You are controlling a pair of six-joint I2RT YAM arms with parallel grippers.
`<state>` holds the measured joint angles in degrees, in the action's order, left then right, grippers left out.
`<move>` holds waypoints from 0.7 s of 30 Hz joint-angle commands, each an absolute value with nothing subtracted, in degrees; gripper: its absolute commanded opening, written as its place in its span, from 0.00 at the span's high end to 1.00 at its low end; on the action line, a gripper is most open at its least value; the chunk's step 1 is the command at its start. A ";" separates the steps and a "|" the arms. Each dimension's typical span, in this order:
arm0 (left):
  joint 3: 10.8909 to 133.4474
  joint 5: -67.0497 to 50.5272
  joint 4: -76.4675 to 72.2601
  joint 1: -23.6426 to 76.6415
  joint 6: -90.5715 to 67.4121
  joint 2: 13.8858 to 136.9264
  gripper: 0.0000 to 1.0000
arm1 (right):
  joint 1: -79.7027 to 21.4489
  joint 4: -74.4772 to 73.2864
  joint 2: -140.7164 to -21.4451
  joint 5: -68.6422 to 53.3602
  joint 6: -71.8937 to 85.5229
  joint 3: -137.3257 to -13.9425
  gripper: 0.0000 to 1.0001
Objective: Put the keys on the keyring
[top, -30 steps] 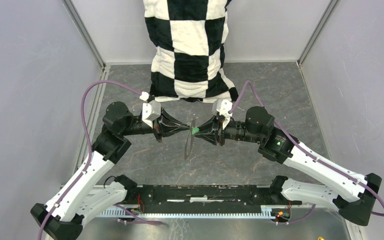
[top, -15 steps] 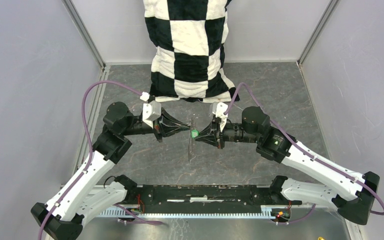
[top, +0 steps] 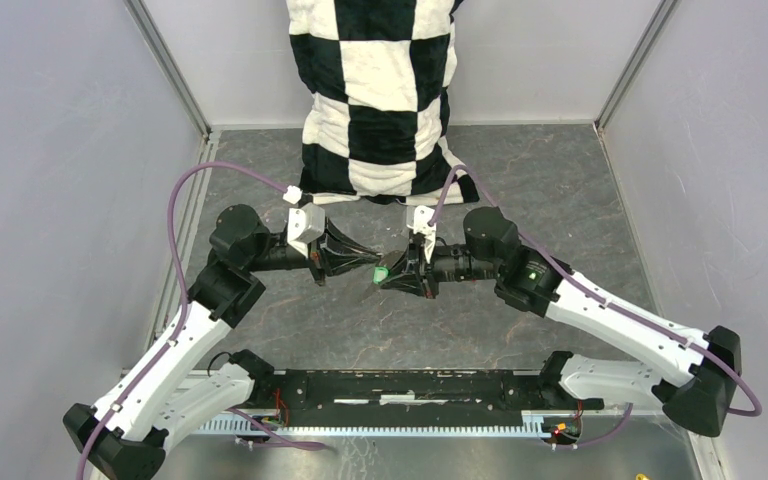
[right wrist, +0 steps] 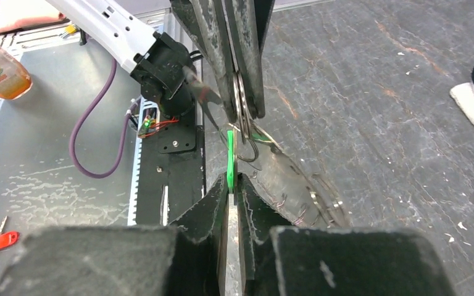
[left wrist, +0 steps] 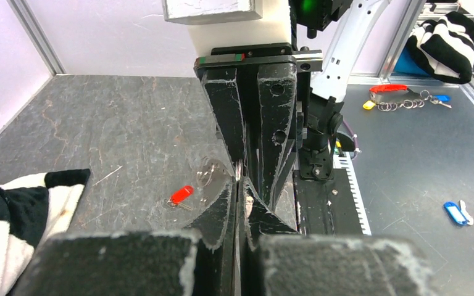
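Note:
My left gripper (top: 370, 261) is shut on the keyring (right wrist: 243, 124), a thin silvery wire loop that hangs from its fingertips over the grey table. My right gripper (right wrist: 233, 180) faces it tip to tip. It is shut on the green key (right wrist: 230, 161), held edge-on, whose top reaches the wire just below the left gripper's fingers (right wrist: 254, 55). From above, the green key (top: 381, 268) shows between the two tips. The red key (left wrist: 181, 195) lies flat on the table, below my grippers. Whether the green key is threaded on the wire I cannot tell.
A black-and-white checked cloth (top: 380, 100) lies at the back of the table, its corner close to the left wrist (left wrist: 12, 209). Beyond the near rail, other keys with tags (left wrist: 401, 98) and an orange bottle (right wrist: 0, 61) sit on a metal surface.
My right arm has moved left with the green key, right up to the left gripper's tips. The hanging keyring has swung and tilted. The left arm has barely moved.

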<state>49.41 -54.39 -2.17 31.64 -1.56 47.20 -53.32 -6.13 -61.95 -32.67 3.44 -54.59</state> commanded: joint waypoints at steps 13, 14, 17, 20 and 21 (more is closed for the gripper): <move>49.65 -58.82 -5.80 31.73 -3.32 47.18 0.98 | -52.02 -10.37 -55.05 -26.84 -3.80 -61.30 0.36; 49.78 -59.35 -5.80 31.73 -3.66 47.34 0.98 | -51.96 -8.68 -54.47 -27.14 -3.95 -60.86 0.37; 50.15 -61.83 -5.26 31.73 -4.16 47.97 0.98 | -51.81 -2.98 -53.10 -29.38 -3.74 -59.14 0.38; 50.57 -63.48 -4.22 31.73 -4.13 48.16 0.98 | -51.82 -0.84 -54.41 -33.04 -3.35 -59.33 0.40; 50.68 -63.72 -4.03 31.73 -4.13 48.17 0.98 | -51.78 -0.51 -54.93 -34.31 -3.15 -59.49 0.41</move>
<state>49.19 -60.14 -3.03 31.64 -1.69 48.18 -51.99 -6.07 -53.49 -29.80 -2.85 -58.26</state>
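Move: The right fingers hold the green key tag at their tips. The pinched rings of the keyring in the left fingertips stand about 5 cm above the right hand, some 1 cm farther out and level with it sideways. The keyring's grey plate hangs about 3 cm below the right hand, some 2 cm forward and 2 cm to its left. From the left hand, the green tag lies about 5 cm below and 1 cm back, with no sideways offset. Open the right gripper wide to let go of the green tag, then draw the empty fingers up about 7.5 cm and some 3 cm to the right, clear of the tag, rolling the wrist about 15 degrees and letting the fingertips rise a little. Keep the left fingers shut on the rings; near the end ease that hand back about 1.5 cm, turning slightly clockwise. ##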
